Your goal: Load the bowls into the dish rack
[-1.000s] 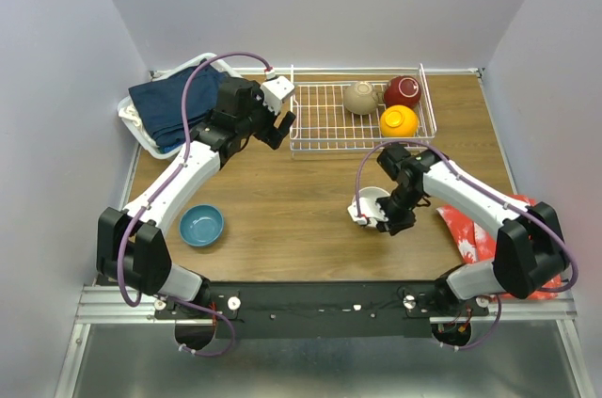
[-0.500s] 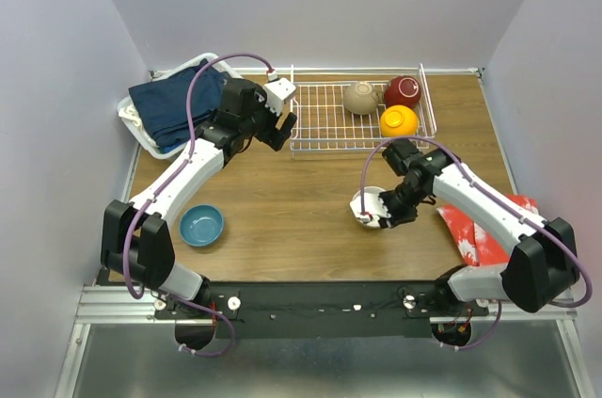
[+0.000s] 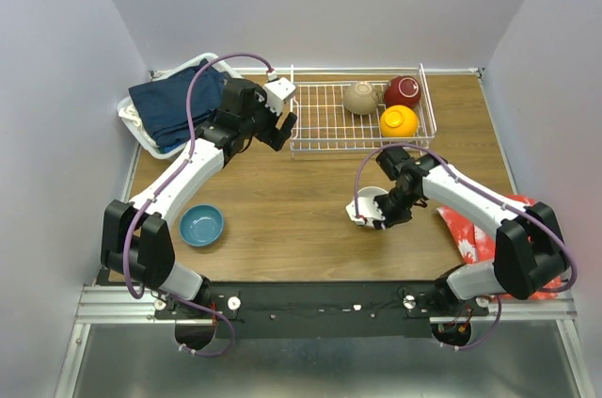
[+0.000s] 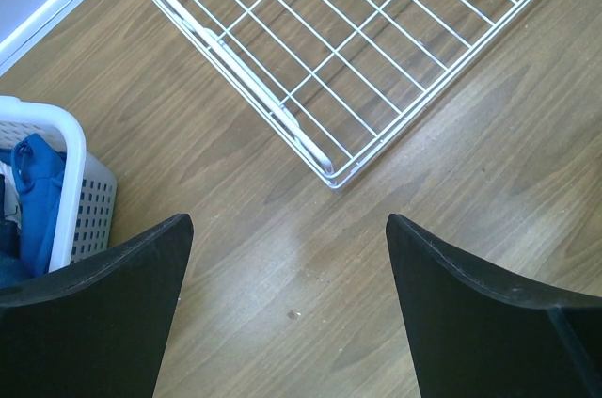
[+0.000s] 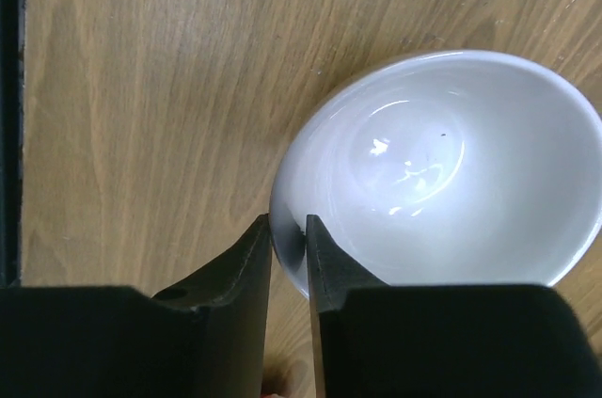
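A white bowl (image 3: 368,199) stands upright on the wooden table, right of the middle. My right gripper (image 3: 375,216) is shut on its rim, one finger inside and one outside. The right wrist view shows the white bowl (image 5: 442,163) with the right gripper (image 5: 289,226) pinching its near-left wall. The dish rack (image 3: 324,121) holds a cream bowl (image 3: 360,98), a maroon bowl (image 3: 403,91) and an orange bowl (image 3: 399,121) at its right end. A blue bowl (image 3: 201,225) sits at the front left. My left gripper (image 3: 280,128) hovers open just off the dish rack's (image 4: 376,40) left corner, left gripper (image 4: 287,229) holding nothing.
A white plastic basket (image 3: 139,127) with dark blue cloth stands at the back left, its corner (image 4: 73,172) showing in the left wrist view. A red patterned packet (image 3: 473,230) lies at the right table edge.
My right gripper's fingers have closed in on the white bowl's rim, and the wrist shifted slightly. The left arm shifted a little early on, then stayed still.
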{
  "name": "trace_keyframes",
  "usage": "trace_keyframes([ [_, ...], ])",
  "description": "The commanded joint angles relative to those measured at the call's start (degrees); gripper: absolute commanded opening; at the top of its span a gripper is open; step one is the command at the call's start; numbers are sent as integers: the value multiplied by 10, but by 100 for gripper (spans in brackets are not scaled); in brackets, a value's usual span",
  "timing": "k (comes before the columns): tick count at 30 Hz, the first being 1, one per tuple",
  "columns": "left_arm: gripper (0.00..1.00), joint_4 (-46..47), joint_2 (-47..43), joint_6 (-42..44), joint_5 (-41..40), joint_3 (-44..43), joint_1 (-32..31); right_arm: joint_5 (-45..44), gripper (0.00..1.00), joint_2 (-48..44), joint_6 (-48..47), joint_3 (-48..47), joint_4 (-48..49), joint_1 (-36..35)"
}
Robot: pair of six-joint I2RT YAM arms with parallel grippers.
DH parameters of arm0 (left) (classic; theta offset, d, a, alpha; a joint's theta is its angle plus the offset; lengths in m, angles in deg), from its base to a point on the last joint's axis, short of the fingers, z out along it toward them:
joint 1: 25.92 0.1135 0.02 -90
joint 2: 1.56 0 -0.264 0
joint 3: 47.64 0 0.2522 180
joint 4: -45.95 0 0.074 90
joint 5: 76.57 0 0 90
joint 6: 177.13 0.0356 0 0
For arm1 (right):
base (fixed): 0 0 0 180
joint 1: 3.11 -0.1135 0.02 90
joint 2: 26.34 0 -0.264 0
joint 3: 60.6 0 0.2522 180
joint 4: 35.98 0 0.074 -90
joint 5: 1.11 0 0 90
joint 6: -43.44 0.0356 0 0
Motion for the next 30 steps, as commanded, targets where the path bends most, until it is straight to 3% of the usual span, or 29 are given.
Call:
trace_keyframes([
  [1, 93, 13, -3, 2, 7, -4, -2, -14, 15, -22, 0, 8, 27, -3],
  [2, 93, 14, -3, 1, 8, -5, -2, -12, 7, -27, -2, 2, 23, -3],
  [4, 93, 14, -2, 1, 10, -9, -2, 1, 1, -41, -3, -19, 9, -3],
  [10, 93, 12, 12, 5, 17, -40, -2, 68, 1, -10, 54, -205, -31, -3],
  [15, 93, 19, 25, -9, 18, -65, -2, 205, 1, 116, 245, -442, -37, 32],
  [18, 93, 27, 29, -20, 9, -70, -2, 297, 1, 188, 363, -517, -28, 75],
  [24, 93, 49, 26, -53, -48, -66, -2, 444, 1, 269, 665, -576, 162, 156],
  [30, 93, 54, 26, -61, -54, -59, -2, 494, 1, 328, 1035, -515, 530, 188],
])
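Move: The right hand straddles the near-right rim of the white bowl on the table; the bowl's middle is about 4 cm ahead, 3 cm left and 3 cm below. From this hand the dish rack's middle is roughly 24 cm ahead and 5 cm left. In it, the beige bowl stands some 26 cm ahead and 5 cm left, the orange bowl 20 cm ahead and 4 cm right. From the left hand the white bowl lies about 15 cm back, 21 cm right and 18 cm below. The right fingers close and pinch the white bowl's rim, then the hand carries it up about 20 cm, forward some 23 and left 10 to the dish rack, levelling off late. On the way the wrist rolls its left side up and swings clockwise, roughly 70 degrees in all. The left hand, open and empty, rises about 4 cm and edges 3 cm forward by the rack's left end. ##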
